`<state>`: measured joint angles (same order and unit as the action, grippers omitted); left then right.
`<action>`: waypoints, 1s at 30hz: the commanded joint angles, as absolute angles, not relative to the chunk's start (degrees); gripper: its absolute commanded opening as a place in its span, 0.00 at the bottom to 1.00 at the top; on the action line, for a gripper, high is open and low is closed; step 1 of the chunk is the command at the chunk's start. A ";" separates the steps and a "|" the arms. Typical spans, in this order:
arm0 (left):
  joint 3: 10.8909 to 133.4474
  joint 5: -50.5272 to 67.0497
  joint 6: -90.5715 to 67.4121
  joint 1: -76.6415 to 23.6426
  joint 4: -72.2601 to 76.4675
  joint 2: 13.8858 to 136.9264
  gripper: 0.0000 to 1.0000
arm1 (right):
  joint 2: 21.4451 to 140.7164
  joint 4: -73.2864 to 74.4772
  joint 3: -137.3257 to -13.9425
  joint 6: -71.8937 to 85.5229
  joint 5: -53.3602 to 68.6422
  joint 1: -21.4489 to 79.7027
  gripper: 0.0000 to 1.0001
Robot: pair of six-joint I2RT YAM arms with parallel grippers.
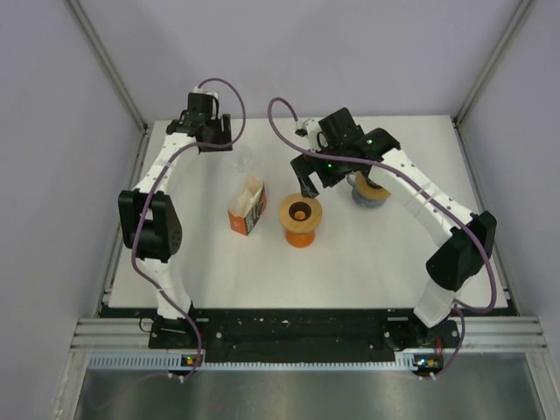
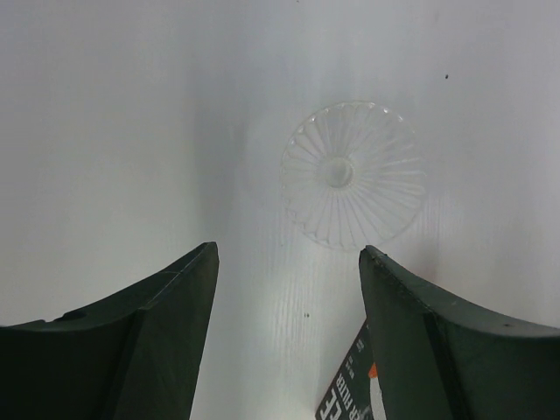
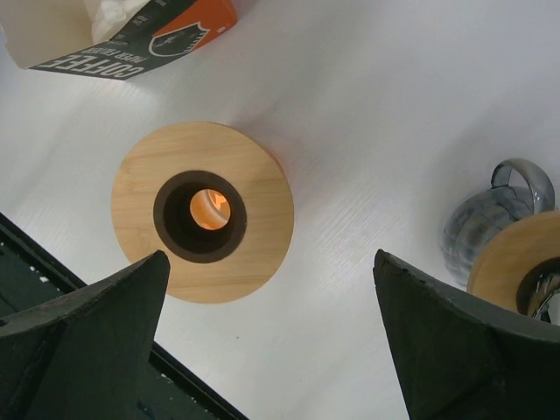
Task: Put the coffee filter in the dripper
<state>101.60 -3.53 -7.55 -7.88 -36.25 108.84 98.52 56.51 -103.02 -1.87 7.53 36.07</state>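
Note:
The coffee filters are white papers standing in an open orange-and-black box (image 1: 248, 210) left of the table's middle; its top shows in the right wrist view (image 3: 131, 35). A clear ribbed glass dripper (image 2: 353, 173) rests on the table just behind the box, faint from above (image 1: 244, 162). My left gripper (image 2: 289, 254) hangs open over bare table just short of the dripper, empty; from above it is at the back left (image 1: 213, 140). My right gripper (image 3: 271, 258) is open and empty above the table beside a wooden ring stand.
The wooden ring on an orange base (image 1: 300, 219) stands right of the box, its hole showing orange (image 3: 201, 213). A grey glass jug with a wooden collar (image 1: 370, 189) sits at the back right (image 3: 499, 241). Metal frame posts border the table.

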 commanded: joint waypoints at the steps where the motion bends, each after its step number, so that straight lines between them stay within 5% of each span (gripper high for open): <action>1: 107.48 -7.73 -12.65 -7.47 -33.22 114.51 0.71 | 95.71 53.44 -100.82 -1.84 6.15 35.59 0.99; 11: 117.42 -7.38 -13.89 -7.38 -38.32 128.66 0.67 | 92.99 52.21 -96.51 -2.55 5.71 35.51 0.99; 14: 118.65 -7.30 -13.45 -7.38 -38.76 130.60 0.49 | 92.64 52.03 -95.98 -2.64 5.80 35.51 0.99; 18: 118.57 -5.72 -13.88 -7.03 -39.11 130.87 0.03 | 92.20 51.94 -95.36 -2.72 5.45 35.51 0.99; 19: 118.48 -5.36 -14.23 -6.94 -39.20 130.61 0.00 | 92.20 51.94 -95.27 -2.72 5.36 35.51 0.99; 30: 122.88 3.24 -13.62 -3.69 -42.89 117.27 0.00 | 90.36 50.72 -95.10 -1.85 3.78 35.51 0.99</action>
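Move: The clear fluted dripper stands about 4 cm ahead of the left hand, 5 cm to its right and roughly 15 cm below. The coffee filter box is some 12 cm back from that hand and 7 cm right, about 12 cm below. The wooden holder on the orange server is about 19 cm back, 22 cm right and 6 cm lower. From the right hand, the clear dripper lies about 21 cm ahead, 21 cm left and 19 cm down. Downward and slightly forward, the open left hand drops about 11 cm towards the near-left side of the clear dripper, tipping some 10 degrees further down, and its fingers close to pinch the wall near the rim. It then rises about 4 cm with the dripper held, easing left at the end. The right hand, wide open, sinks 3 cm near the wooden holder and comes partly back up. ##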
